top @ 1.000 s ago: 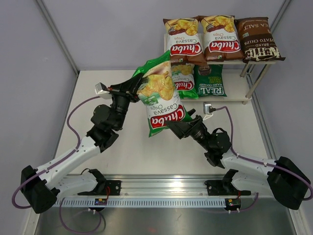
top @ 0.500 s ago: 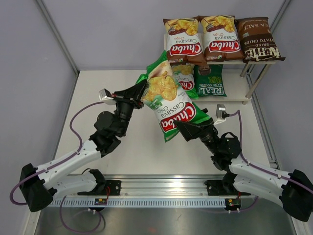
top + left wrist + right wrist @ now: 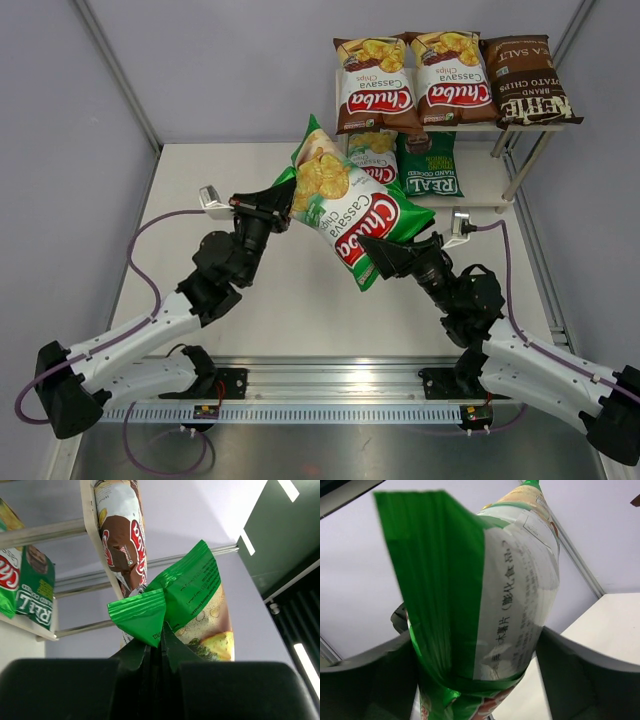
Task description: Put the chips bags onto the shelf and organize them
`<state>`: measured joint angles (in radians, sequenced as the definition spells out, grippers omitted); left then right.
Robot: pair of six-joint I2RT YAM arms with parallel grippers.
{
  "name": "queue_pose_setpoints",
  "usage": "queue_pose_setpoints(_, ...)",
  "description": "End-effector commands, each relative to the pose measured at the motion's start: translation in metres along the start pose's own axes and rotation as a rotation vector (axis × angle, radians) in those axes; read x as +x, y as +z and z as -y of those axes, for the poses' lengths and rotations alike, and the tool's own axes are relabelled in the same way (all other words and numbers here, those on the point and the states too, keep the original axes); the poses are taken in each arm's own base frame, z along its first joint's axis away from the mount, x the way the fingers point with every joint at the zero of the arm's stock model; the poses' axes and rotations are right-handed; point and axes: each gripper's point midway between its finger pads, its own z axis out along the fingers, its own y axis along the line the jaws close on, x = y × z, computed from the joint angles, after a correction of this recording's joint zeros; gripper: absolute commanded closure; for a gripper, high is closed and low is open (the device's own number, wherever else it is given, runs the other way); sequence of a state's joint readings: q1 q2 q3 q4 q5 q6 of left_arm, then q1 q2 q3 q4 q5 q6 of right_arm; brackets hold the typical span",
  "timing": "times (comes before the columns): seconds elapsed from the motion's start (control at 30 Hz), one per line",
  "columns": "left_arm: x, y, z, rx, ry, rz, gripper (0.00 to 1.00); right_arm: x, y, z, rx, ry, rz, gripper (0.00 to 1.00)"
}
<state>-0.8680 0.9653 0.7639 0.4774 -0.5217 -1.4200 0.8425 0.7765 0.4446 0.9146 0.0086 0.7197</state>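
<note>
A light-green Chuba Cassava chips bag [image 3: 350, 205] hangs tilted in the air over the table, in front of the shelf [image 3: 490, 187]. My left gripper [image 3: 285, 200] is shut on the bag's folded top corner [image 3: 142, 615]. At its lower end, my right gripper [image 3: 375, 255] stands open with the bag [image 3: 485, 580] between its wide-spread fingers [image 3: 590, 670]. On the shelf's upper board stand two brown Chuba bags [image 3: 375, 85] [image 3: 452, 78] and a dark Kettle bag [image 3: 528, 80]. The lower board holds another light-green Chuba bag [image 3: 375, 155] and a dark-green REAL bag [image 3: 430, 165].
Thin silver legs [image 3: 528, 165] carry the shelf at the table's back right corner. Pale walls close the table at the left [image 3: 60, 200] and at the back. The arms' base rail [image 3: 330, 385] runs along the near edge.
The held bag has swung from nearly upright to lying slanted, its lower end going right. My right arm drew back to the right with it. The left gripper kept its hold on the corner.
</note>
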Motion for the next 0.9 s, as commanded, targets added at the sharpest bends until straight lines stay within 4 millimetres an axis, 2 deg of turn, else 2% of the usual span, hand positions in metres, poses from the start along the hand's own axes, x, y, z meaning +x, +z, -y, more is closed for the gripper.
queue_pose_setpoints(0.0, 0.041, -0.018, -0.009, -0.020, 0.185, -0.214, 0.92, -0.016, 0.012, -0.011, -0.007, -0.054, 0.027, 0.21)
queue_pose_setpoints(0.03, 0.039, -0.019, -0.007, -0.013, 0.215, -0.211, 0.90, -0.016, 0.012, -0.012, -0.013, -0.055, 0.025, 0.26)
queue_pose_setpoints(0.13, 0.029, -0.025, -0.005, 0.002, 0.253, -0.184, 0.75, -0.016, 0.011, -0.015, -0.027, -0.061, 0.021, 0.42)
queue_pose_setpoints(0.17, 0.025, -0.027, -0.001, 0.009, 0.260, -0.171, 0.65, -0.011, 0.009, -0.019, -0.055, -0.062, -0.003, 0.46)
queue_pose_setpoints(0.27, 0.014, -0.031, -0.005, -0.002, 0.296, -0.135, 0.44, -0.010, 0.009, -0.020, -0.059, -0.067, -0.011, 0.53)
queue_pose_setpoints(0.3, 0.009, -0.033, -0.001, 0.007, 0.300, -0.114, 0.31, -0.011, 0.008, -0.020, -0.057, -0.073, -0.010, 0.55)
queue_pose_setpoints(0.37, 0.002, -0.034, -0.004, -0.010, 0.335, -0.093, 0.16, -0.011, 0.008, -0.019, -0.051, -0.074, -0.009, 0.58)
queue_pose_setpoints(0.4, -0.005, -0.036, 0.000, -0.005, 0.344, -0.066, 0.04, -0.011, 0.008, -0.018, -0.044, -0.074, -0.009, 0.59)
queue_pose_setpoints(0.47, -0.016, -0.039, -0.007, -0.048, 0.392, -0.031, 0.01, -0.009, 0.007, -0.011, -0.011, -0.071, -0.014, 0.61)
queue_pose_setpoints(0.57, -0.049, -0.051, -0.017, -0.143, 0.462, 0.076, 0.01, -0.009, 0.004, 0.007, 0.072, -0.056, 0.005, 0.63)
queue_pose_setpoints(0.6, -0.066, -0.054, -0.019, -0.179, 0.484, 0.144, 0.01, -0.006, 0.001, 0.014, 0.098, -0.048, 0.003, 0.64)
queue_pose_setpoints(0.63, -0.080, -0.066, -0.027, -0.238, 0.522, 0.169, 0.01, -0.003, -0.001, 0.020, 0.125, -0.047, -0.003, 0.63)
queue_pose_setpoints(0.7, -0.105, -0.077, -0.025, -0.290, 0.565, 0.253, 0.01, 0.002, -0.009, 0.036, 0.183, -0.035, 0.003, 0.64)
queue_pose_setpoints(0.73, -0.114, -0.087, -0.031, -0.337, 0.616, 0.259, 0.01, 0.004, -0.012, 0.042, 0.203, -0.030, 0.008, 0.64)
queue_pose_setpoints(0.8, -0.127, -0.098, -0.029, -0.371, 0.672, 0.275, 0.01, 0.008, -0.020, 0.056, 0.252, -0.018, 0.020, 0.64)
queue_pose_setpoints(0.87, -0.130, -0.105, -0.024, -0.364, 0.726, 0.249, 0.01, 0.011, -0.027, 0.073, 0.306, -0.019, 0.029, 0.65)
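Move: Between the two hands hangs the green Cassava bag, its far end still pinched by the left hand. The bag's middle lies about 14 cm right of the left hand, 1 cm back and 2 cm lower. From the right hand it is roughly 7 cm ahead, 4 cm left and 2 cm up. On the lower shelf, some 25 cm below the right hand, a green Cassava bag stands about 28 cm ahead and 2 cm right, and the green Real bag 28 cm ahead and 16 cm right. Closing around the near, logo end of the bag, the right hand takes a grip while almost still, and the left fingers then open wide. The left hand backs off leftward about 12 cm, sinking and drawing back a little, rolling some 35 degrees with its left side rising. Late on, the right hand lowers about 7 cm and eases forward, tipping down slightly, keeping its grip. ##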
